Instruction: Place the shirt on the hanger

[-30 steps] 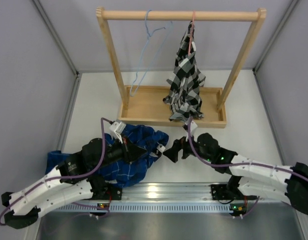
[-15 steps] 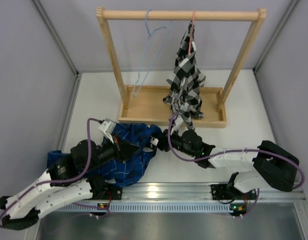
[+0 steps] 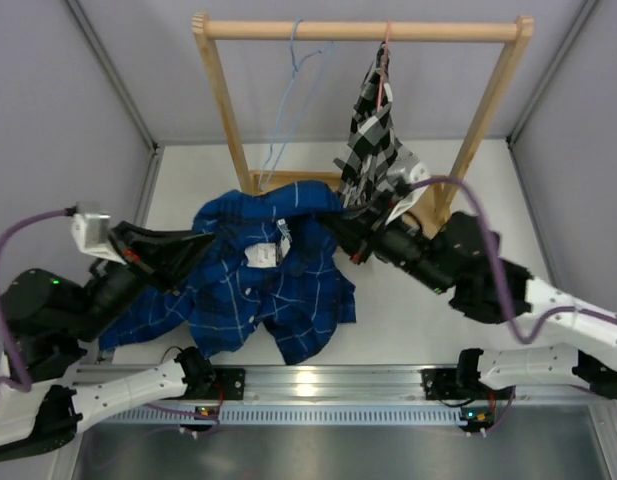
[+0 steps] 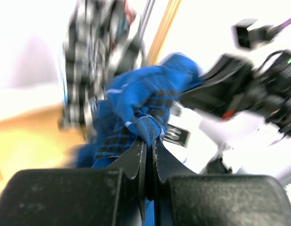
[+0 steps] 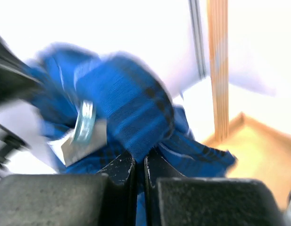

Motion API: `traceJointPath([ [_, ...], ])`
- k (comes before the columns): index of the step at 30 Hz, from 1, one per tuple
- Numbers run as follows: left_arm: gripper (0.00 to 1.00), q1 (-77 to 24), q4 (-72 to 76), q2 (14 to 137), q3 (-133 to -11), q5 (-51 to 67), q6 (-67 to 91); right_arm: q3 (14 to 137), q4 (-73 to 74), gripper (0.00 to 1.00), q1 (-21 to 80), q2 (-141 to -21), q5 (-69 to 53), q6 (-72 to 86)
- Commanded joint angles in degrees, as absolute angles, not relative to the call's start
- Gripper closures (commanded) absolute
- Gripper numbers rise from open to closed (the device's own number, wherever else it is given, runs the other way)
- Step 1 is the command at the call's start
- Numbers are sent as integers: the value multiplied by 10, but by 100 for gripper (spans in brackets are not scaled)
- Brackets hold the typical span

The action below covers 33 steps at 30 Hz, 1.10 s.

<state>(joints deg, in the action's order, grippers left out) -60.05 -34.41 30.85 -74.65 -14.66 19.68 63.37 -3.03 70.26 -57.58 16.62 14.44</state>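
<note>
The dark blue plaid shirt hangs lifted and spread between both arms in front of the wooden rack, its white label showing. My left gripper is shut on the shirt's left edge; in the left wrist view the cloth is pinched at the gripper. My right gripper is shut on the shirt's right edge, and the right wrist view shows a fold pinched at the gripper. The light-blue wire hanger hangs on the rack's bar, behind and above the shirt.
A wooden rack with a tray base stands at the back. A black-and-white checked shirt hangs on a pink hanger to the right of the blue one. Grey walls close in on both sides.
The right gripper has shut on the shirt's edge. Both arms have risen and moved apart, lifting the shirt off the table and spreading it toward the rack.
</note>
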Motion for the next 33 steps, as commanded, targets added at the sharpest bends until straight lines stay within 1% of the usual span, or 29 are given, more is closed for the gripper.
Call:
traceJointPath([
  [1, 100, -602, -283, 349, -844, -127, 97, 897, 217, 100, 742, -614, 198, 62],
  [2, 100, -602, -280, 357, -860, -126, 90, 960, 328, 100, 742, -639, 186, 60],
  [3, 100, -602, -279, 364, -876, -134, 81, 1068, 374, 100, 742, -663, 189, 66],
  [4, 100, -602, -279, 373, -873, -142, 81, 1110, 413, 100, 743, -702, 190, 69],
  [5, 100, -602, -277, 374, -862, -159, 82, 1133, 442, 100, 743, -713, 192, 73],
  [6, 100, -602, -268, 370, -820, -163, 87, 1125, 459, 100, 743, -716, 205, 89],
  [8, 100, -602, -251, 358, -757, -176, 105, 1067, 451, 100, 743, -694, 223, 126],
  [9, 100, -602, -225, 338, -680, -184, 117, 979, 420, 100, 743, -666, 229, 140],
  [10, 100, -602, -209, 325, -637, -193, 132, 925, 398, 100, 743, -647, 237, 157],
  [11, 100, -602, -192, 313, -594, -201, 162, 823, 374, 100, 743, -629, 249, 190],
  [12, 100, -602, -174, 289, -550, -200, 177, 779, 350, 100, 742, -599, 253, 204],
  [13, 100, -602, -145, 279, -468, -198, 194, 736, 314, 100, 742, -585, 257, 221],
  [14, 100, -602, -132, 272, -429, -193, 228, 699, 299, 100, 742, -574, 262, 252],
  [15, 100, -602, -119, 260, -392, -172, 242, 630, 284, 100, 742, -551, 264, 266],
  [16, 100, -602, -100, 257, -330, -167, 258, 597, 254, 100, 742, -540, 267, 281],
  [19, 100, -602, -91, 247, -267, -150, 313, 518, 238, 100, 742, -518, 303, 319],
  [21, 68, -602, -95, 230, -237, -149, 317, 493, 240, 100, 738, -517, 330, 326],
  [22, 49, -602, -104, 222, -236, -162, 316, 489, 240, 100, 736, -517, 330, 327],
  [23, 15, -602, -132, 217, -247, -176, 315, 487, 241, 100, 733, -517, 326, 326],
  [24, 2, -602, -148, 213, -257, -189, 311, 487, 243, 100, 729, -519, 325, 323],
  [26, 2, -602, -181, 220, -286, -210, 293, 493, 257, 100, 727, -522, 333, 314],
  [28, 2, -602, -195, 256, -348, -233, 295, 495, 265, 100, 727, -516, 339, 305],
  [29, 2, -602, -200, 271, -370, -268, 296, 494, 267, 100, 726, -512, 344, 295],
  [30, 2, -602, -243, 312, -426, -302, 308, 494, 275, 100, 726, -500, 348, 289],
  [31, 2, -602, -263, 336, -452, -331, 320, 493, 280, 100, 726, -493, 352, 287],
  [33, 2, -602, -280, 400, -495, -314, 304, 485, 283, 100, 726, -468, 352, 270],
])
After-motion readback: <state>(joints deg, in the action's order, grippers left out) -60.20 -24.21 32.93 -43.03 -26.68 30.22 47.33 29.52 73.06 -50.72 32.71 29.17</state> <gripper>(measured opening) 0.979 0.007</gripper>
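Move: Both hands still pinch the blue shirt, hung between them above the table. The bare patch in front of the rack, where it is taken, lies about 12 cm right of and 45 cm below the left hand; from the right hand it is some 5 cm back, 1 cm left and 41 cm down. The blue hanger is about 30 cm ahead of the left hand, 7 cm right and 14 cm lower; the checkered shirt 26 cm ahead of the right hand, 10 cm right and 15 cm lower. Keeping their pinch on the blue shirt, both hands jerk it up, right about 18 cm and left half that, then whip it down some 40 cm towards the table, fingers tipping down. Near the bottom the left opens wide and lets go, then lifts about 10 cm and eases forward; the right keeps hold, shifting slightly right. ##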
